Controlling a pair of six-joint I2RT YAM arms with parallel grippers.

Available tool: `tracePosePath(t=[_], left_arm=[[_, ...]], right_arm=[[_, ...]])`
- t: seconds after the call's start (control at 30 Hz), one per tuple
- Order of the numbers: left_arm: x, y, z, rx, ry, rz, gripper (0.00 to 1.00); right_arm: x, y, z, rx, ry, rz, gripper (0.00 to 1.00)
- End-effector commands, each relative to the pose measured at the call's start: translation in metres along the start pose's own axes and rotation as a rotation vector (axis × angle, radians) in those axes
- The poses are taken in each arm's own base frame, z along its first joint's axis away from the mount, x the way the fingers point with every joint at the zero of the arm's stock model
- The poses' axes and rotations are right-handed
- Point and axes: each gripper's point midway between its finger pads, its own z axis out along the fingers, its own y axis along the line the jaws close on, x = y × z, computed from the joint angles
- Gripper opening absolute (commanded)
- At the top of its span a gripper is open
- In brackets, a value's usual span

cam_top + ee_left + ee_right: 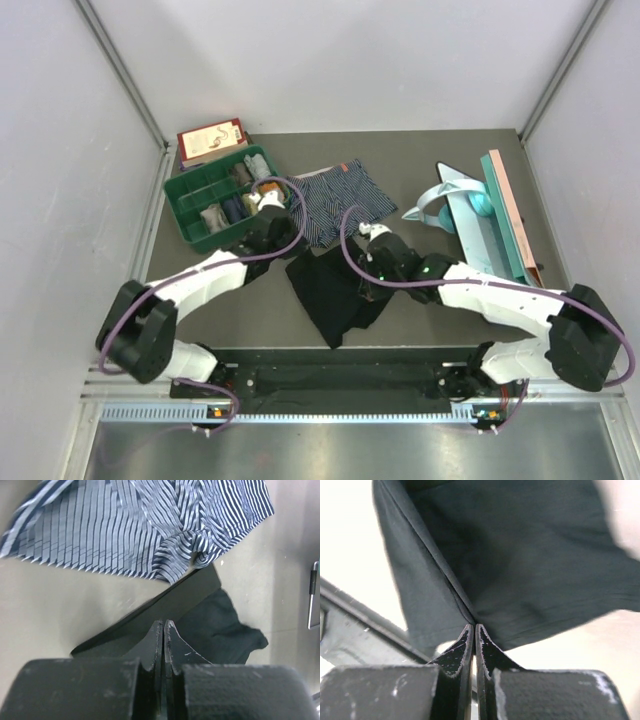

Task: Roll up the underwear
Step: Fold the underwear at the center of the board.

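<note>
The black underwear (335, 295) lies crumpled at the table's near middle, between my two arms. My left gripper (289, 250) is at its upper left edge. In the left wrist view this gripper (164, 623) is shut, its tips pressed into the black waistband (150, 615). My right gripper (362, 272) is at the upper right edge. In the right wrist view it (474, 626) is shut, pinching a seam of the black cloth (520, 565), which hangs raised from the tips. The striped blue underwear (335, 200) (140, 525) lies flat just behind.
A green divided bin (180, 215) holding several rolled cloths stands at the back left. A red box (212, 140) lies behind it. Teal headphones (465, 205) and a pink board (512, 215) lie at the right. Purple cables loop over both arms.
</note>
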Motion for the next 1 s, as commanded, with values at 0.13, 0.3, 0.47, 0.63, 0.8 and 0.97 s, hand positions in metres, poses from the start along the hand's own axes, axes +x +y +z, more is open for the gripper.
tracePosePath(t=[0.13, 0.3, 0.47, 0.63, 0.8, 0.97], left_arm=[[-0.022, -0.05, 0.043, 0.072, -0.039, 0.001, 0.0], [-0.019, -0.062, 0.062, 0.074, -0.016, 0.01, 0.0], [-0.015, -0.063, 0.081, 0.059, 0.003, 0.033, 0.0], [-0.01, -0.063, 0.094, 0.047, 0.02, 0.042, 0.0], [-0.011, -0.066, 0.104, 0.047, 0.022, 0.043, 0.0], [-0.008, -0.067, 0.111, 0.04, 0.03, 0.047, 0.0]], right_arm=[[-0.017, -0.053, -0.011, 0.105, -0.035, 0.014, 0.0], [-0.023, -0.07, -0.009, 0.142, -0.041, 0.025, 0.0], [-0.024, -0.085, -0.002, 0.174, -0.025, 0.032, 0.0], [-0.024, -0.1, 0.001, 0.213, -0.012, 0.046, 0.0], [-0.025, -0.113, 0.005, 0.253, -0.003, 0.046, 0.0], [-0.028, -0.122, 0.007, 0.283, -0.001, 0.046, 0.0]])
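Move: Both hands already grip the black underwear, the left some 6 cm above the board, the right about 5. The board's middle is about 3 cm ahead of the left hand and 11 cm to its right. From the right hand that spot is some 15 cm ahead and 4 cm left. The striped underwear's middle lies about 10 cm ahead of the left hand and 8 cm right; the blue headphones lie roughly 22 cm ahead of the right hand and 20 cm right. Right and forward together, fast at first and then easing off, both arms carry the black underwear by its pinched edge, each going about 8 cm right and 6 to 7 cm forward. The left sinks steadily some 4 cm as it comes in over the striped underwear's near edge; the right lowers 3 cm, mostly late, and turns about 10 degrees clockwise. Both grippers stay shut. ##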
